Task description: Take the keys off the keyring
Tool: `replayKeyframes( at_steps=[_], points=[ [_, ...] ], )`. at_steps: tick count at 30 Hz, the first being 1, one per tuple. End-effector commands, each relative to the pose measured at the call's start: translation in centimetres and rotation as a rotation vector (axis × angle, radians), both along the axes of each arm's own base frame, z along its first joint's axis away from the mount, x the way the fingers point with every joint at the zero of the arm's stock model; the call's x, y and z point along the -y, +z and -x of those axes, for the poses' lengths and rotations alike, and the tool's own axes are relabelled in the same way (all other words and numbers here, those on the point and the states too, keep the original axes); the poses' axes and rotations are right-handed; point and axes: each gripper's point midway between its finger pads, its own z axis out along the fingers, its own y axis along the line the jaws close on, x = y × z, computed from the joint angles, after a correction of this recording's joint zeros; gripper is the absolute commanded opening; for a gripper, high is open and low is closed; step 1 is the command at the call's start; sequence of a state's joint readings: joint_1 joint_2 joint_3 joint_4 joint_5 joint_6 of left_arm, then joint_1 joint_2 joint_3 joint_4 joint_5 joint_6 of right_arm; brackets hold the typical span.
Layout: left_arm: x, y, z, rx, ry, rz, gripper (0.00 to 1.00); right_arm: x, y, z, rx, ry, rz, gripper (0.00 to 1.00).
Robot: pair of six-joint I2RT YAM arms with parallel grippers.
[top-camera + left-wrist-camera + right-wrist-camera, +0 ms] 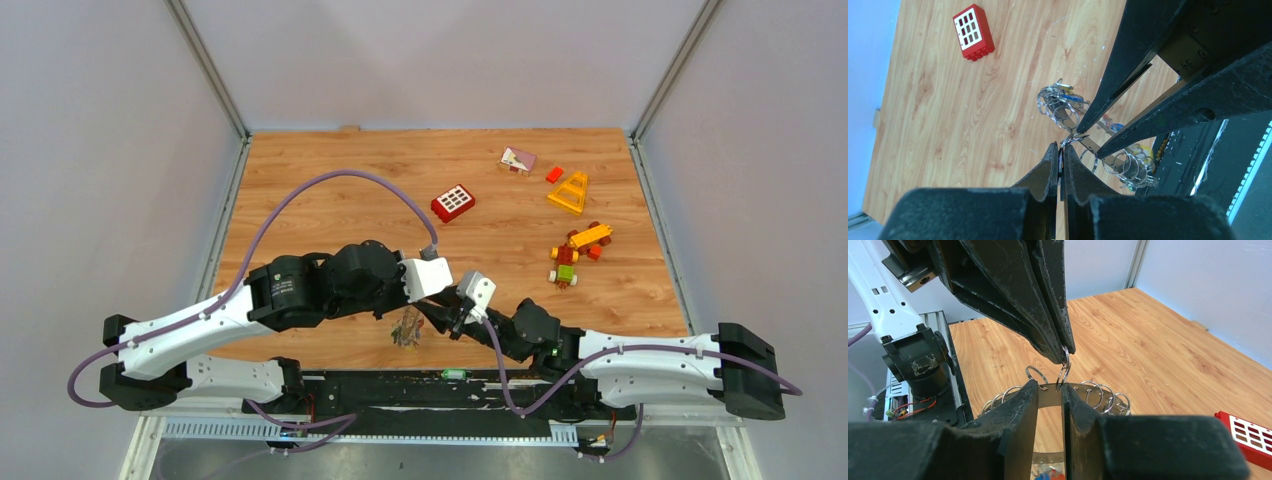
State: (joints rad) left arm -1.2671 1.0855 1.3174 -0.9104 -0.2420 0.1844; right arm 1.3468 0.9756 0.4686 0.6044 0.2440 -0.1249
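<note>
The keyring is a grey metal band hung with small split rings. It hangs above the table's near edge, with the keys bunched below it. Coloured key heads show under the band. My left gripper comes down from above in the right wrist view and is shut on one small split ring threaded through the band. My right gripper stands open. Its fingertips sit either side of that ring, close against the band, clamping nothing.
A red brick with a white window grid lies mid-table. At the back right are a yellow triangle piece, a pink and white piece, a small orange brick and a brick toy figure. A black base strip runs below.
</note>
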Motion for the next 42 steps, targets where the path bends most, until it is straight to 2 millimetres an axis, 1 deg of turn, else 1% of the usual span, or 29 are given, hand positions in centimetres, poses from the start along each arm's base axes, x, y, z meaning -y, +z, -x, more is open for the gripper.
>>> replayKeyframes(
  at_steps=[1, 7, 15, 17, 21, 26, 28, 33, 42],
  points=[
    [0.8, 3.1, -0.1, 0.021, 0.002, 0.116, 0.00, 0.0, 2.5, -0.1, 0.031, -0.002, -0.078, 0.24],
    [0.9, 3.0, 0.0, 0.017, -0.008, 0.112, 0.00, 0.1, 2.5, -0.3, 0.031, -0.013, -0.078, 0.23],
    [1.0, 2.9, 0.2, 0.008, -0.017, 0.109, 0.00, 0.3, 3.0, -0.3, 0.036, -0.018, -0.095, 0.23],
    [1.1, 2.9, 0.2, 0.007, -0.019, 0.110, 0.00, 0.3, 2.9, -0.5, 0.036, -0.026, -0.092, 0.20],
    [1.0, 3.0, 0.2, 0.010, -0.019, 0.111, 0.00, 0.1, 2.6, -0.7, 0.028, -0.039, -0.074, 0.10],
    [0.9, 3.1, 0.0, 0.020, -0.011, 0.107, 0.00, 0.1, 2.3, -0.7, 0.026, -0.039, -0.061, 0.00],
    [0.7, 3.1, -0.1, 0.026, -0.005, 0.104, 0.00, 0.2, 2.2, -0.7, 0.027, -0.039, -0.057, 0.00],
    [0.4, 3.2, -0.5, 0.046, 0.011, 0.098, 0.00, 0.3, 2.4, -0.1, 0.057, -0.003, -0.055, 0.00],
    [0.2, 2.6, -0.8, 0.048, 0.027, 0.081, 0.00, 0.9, 3.6, 1.8, 0.144, 0.093, -0.116, 0.00]
  ],
)
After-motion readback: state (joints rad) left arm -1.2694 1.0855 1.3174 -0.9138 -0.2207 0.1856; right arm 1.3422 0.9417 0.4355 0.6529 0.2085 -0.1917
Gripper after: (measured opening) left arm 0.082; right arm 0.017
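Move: The small split ring, still pinched in the left fingertips, hangs barely 1 cm ahead of the right hand point and about 1 cm above it. The left fingertips stand some 2 cm above the right hand point, about 1 cm ahead and 1 cm left. The big keyring hangs roughly 6 cm below the right hand, 2 cm back and 1 cm left. From the left hand, the split ring lies about 1 cm right and 1 cm below. Keep the left gripper shut and still on the small split ring. Lift the right gripper not quite 1 cm with its slightly open fingers around the ring's lower part, close them fully to pinch it just below the left fingertips, then ease back about 1 cm, its fingertips tilting up a few degrees. ##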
